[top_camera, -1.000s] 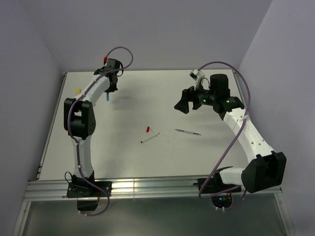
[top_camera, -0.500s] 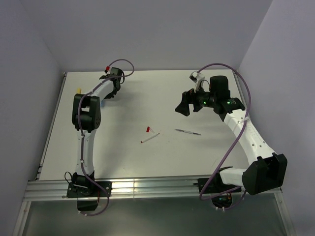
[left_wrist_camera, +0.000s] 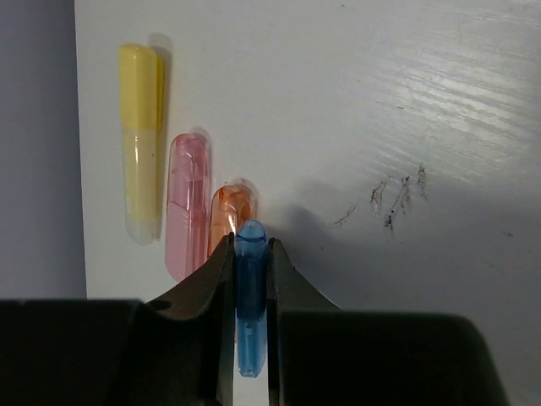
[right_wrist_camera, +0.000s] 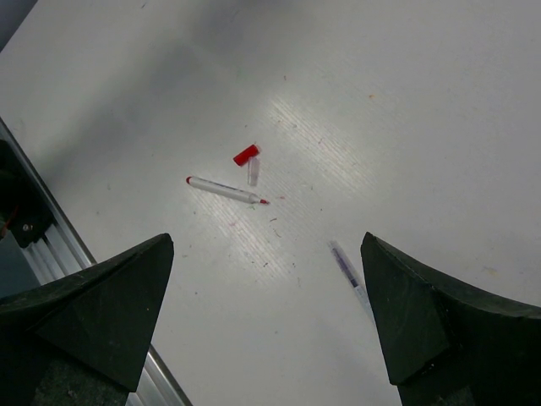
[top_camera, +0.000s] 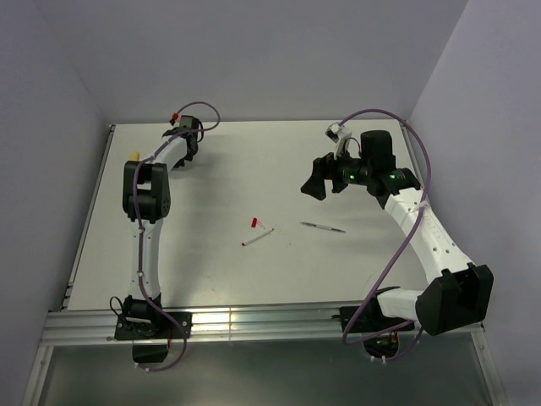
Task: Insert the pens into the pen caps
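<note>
In the left wrist view my left gripper [left_wrist_camera: 251, 254] is shut on a stubby blue pen [left_wrist_camera: 251, 296], which points along the jaws just above the table. Right beside its tip lie an orange pen [left_wrist_camera: 230, 207], a pink pen [left_wrist_camera: 188, 203] and a yellow pen [left_wrist_camera: 140, 144], side by side. From above, that gripper [top_camera: 177, 152] is at the back left and the yellow pen [top_camera: 134, 156] shows beside the arm. My right gripper [top_camera: 314, 179] hangs open over the table's middle. Below it lie a thin white pen [right_wrist_camera: 224, 190] with a red tip, a red cap [right_wrist_camera: 246, 155], a clear cap [right_wrist_camera: 253, 172] and a thin grey pen [right_wrist_camera: 349, 272].
The table's left edge and the grey wall [left_wrist_camera: 38, 169] run close beside the yellow pen. An aluminium rail [top_camera: 254, 321] lines the near edge of the table. Scuff marks [left_wrist_camera: 393, 199] show on the white surface.
My left arm has swung toward the back left corner and lowered the blue pen beside the row of pens. The right arm has barely moved.
</note>
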Available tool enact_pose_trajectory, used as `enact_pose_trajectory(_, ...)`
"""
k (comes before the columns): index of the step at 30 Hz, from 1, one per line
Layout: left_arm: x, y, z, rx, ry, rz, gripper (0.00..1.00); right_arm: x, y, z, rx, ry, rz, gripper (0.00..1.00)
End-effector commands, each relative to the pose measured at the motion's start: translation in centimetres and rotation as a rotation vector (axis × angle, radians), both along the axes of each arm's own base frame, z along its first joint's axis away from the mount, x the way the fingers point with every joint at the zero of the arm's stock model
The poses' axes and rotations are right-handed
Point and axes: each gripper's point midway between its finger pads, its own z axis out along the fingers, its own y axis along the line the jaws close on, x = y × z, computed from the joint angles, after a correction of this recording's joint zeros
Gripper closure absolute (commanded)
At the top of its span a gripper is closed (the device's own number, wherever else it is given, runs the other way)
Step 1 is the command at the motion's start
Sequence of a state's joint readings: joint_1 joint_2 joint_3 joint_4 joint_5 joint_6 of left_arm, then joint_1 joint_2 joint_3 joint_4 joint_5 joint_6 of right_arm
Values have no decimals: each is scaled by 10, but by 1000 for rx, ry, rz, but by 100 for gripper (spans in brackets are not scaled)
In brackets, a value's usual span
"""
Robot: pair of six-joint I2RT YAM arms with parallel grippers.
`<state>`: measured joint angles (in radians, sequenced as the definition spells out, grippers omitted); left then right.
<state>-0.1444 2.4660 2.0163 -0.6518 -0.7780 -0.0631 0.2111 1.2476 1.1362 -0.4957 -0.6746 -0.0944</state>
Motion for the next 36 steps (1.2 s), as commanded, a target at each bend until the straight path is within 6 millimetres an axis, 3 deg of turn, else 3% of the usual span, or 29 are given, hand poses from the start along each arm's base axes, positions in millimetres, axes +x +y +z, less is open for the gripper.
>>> enact_pose_trajectory(1, 3, -4, -13, -20, 2, -10, 86, 0, -3, 9, 12, -25, -9, 0)
enact_pose_trajectory(4, 2, -7, -17, -39, 16, -19, 82, 1, -2, 8, 13, -14, -8, 0)
enact_pose_trajectory(8, -2, -9, -21, -56, 22, -15, 60, 2, -1, 7, 16, -3, -3, 0)
enact_pose_trajectory(11, -2, -11, -19, -64, 16, -19, 52, 3, 0, 7, 16, 1, -2, 0)
enact_pose_trajectory(18, 1, -25, -7, -149, 2, -52, 49, 2, 0, 7, 15, 1, 2, 0)
enact_pose_trajectory(21, 5, -40, 11, -190, -30, -92, 43, 4, -2, 7, 4, -3, -7, 0)
enact_pose_trajectory(22, 10, -46, 30, -206, -78, -114, 41, 6, -3, 7, 0, -3, -12, 0)
enact_pose_trajectory(24, 10, -68, 44, -255, -105, -169, 35, 7, -5, 9, -8, -6, -18, 0)
enact_pose_trajectory(25, 11, -76, 65, -283, -145, -193, 34, 7, -5, 9, -6, 0, -15, 0)
enact_pose_trajectory(27, 11, -101, 82, -371, -165, -258, 33, 5, -5, 15, 10, 4, 4, 0)
enact_pose_trajectory(28, 10, -108, 104, -404, -201, -283, 33, 6, -7, 17, 14, 5, 6, 0)
enact_pose_trajectory(30, 3, -124, 121, -463, -218, -338, 32, 5, -10, 23, 15, 7, 10, 0)
enact_pose_trajectory(31, -4, -138, 145, -526, -245, -411, 32, 5, -12, 25, 12, 4, 5, 0)
enact_pose_trajectory(33, -22, -156, 148, -588, -218, -497, 32, 4, -21, 26, -3, 8, -2, 0)
enact_pose_trajectory(34, -34, -164, 171, -617, -239, -575, 32, 2, -24, 28, -2, 5, 1, 0)
enact_pose_trajectory(35, -51, -179, 160, -684, -185, -641, 33, -1, -28, 26, -17, 15, 5, 0)
enact_pose_trajectory(36, -64, -187, 163, -716, -160, -712, 33, -1, -34, 24, -22, 23, -7, 0)
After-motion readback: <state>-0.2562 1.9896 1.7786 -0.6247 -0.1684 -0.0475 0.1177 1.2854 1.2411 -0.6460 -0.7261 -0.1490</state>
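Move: The left hand still pinches the blue highlighter, its middle roughly at the hand point and perhaps 1 cm lower, down at the right end of the row. The orange highlighter lies some 3 cm to the left and level with it, the pink one about 6 cm left and 1 cm farther out, the yellow one about 11 cm left and 3 cm ahead. From the right hand the blue highlighter is about 23 cm ahead, 55 cm left and 23 cm below. The left fingers let go of the blue highlighter beside the orange one, opening while the hand stays almost in place. The hand then pulls away from the row, speeding up to the right (about 15 cm) and up (12 cm), easing slightly back at the end, while the wrist swings clockwise and the fingers tip some 30 degrees more steeply down. Late on, the open right hand drifts a couple of centimetres to the right. ##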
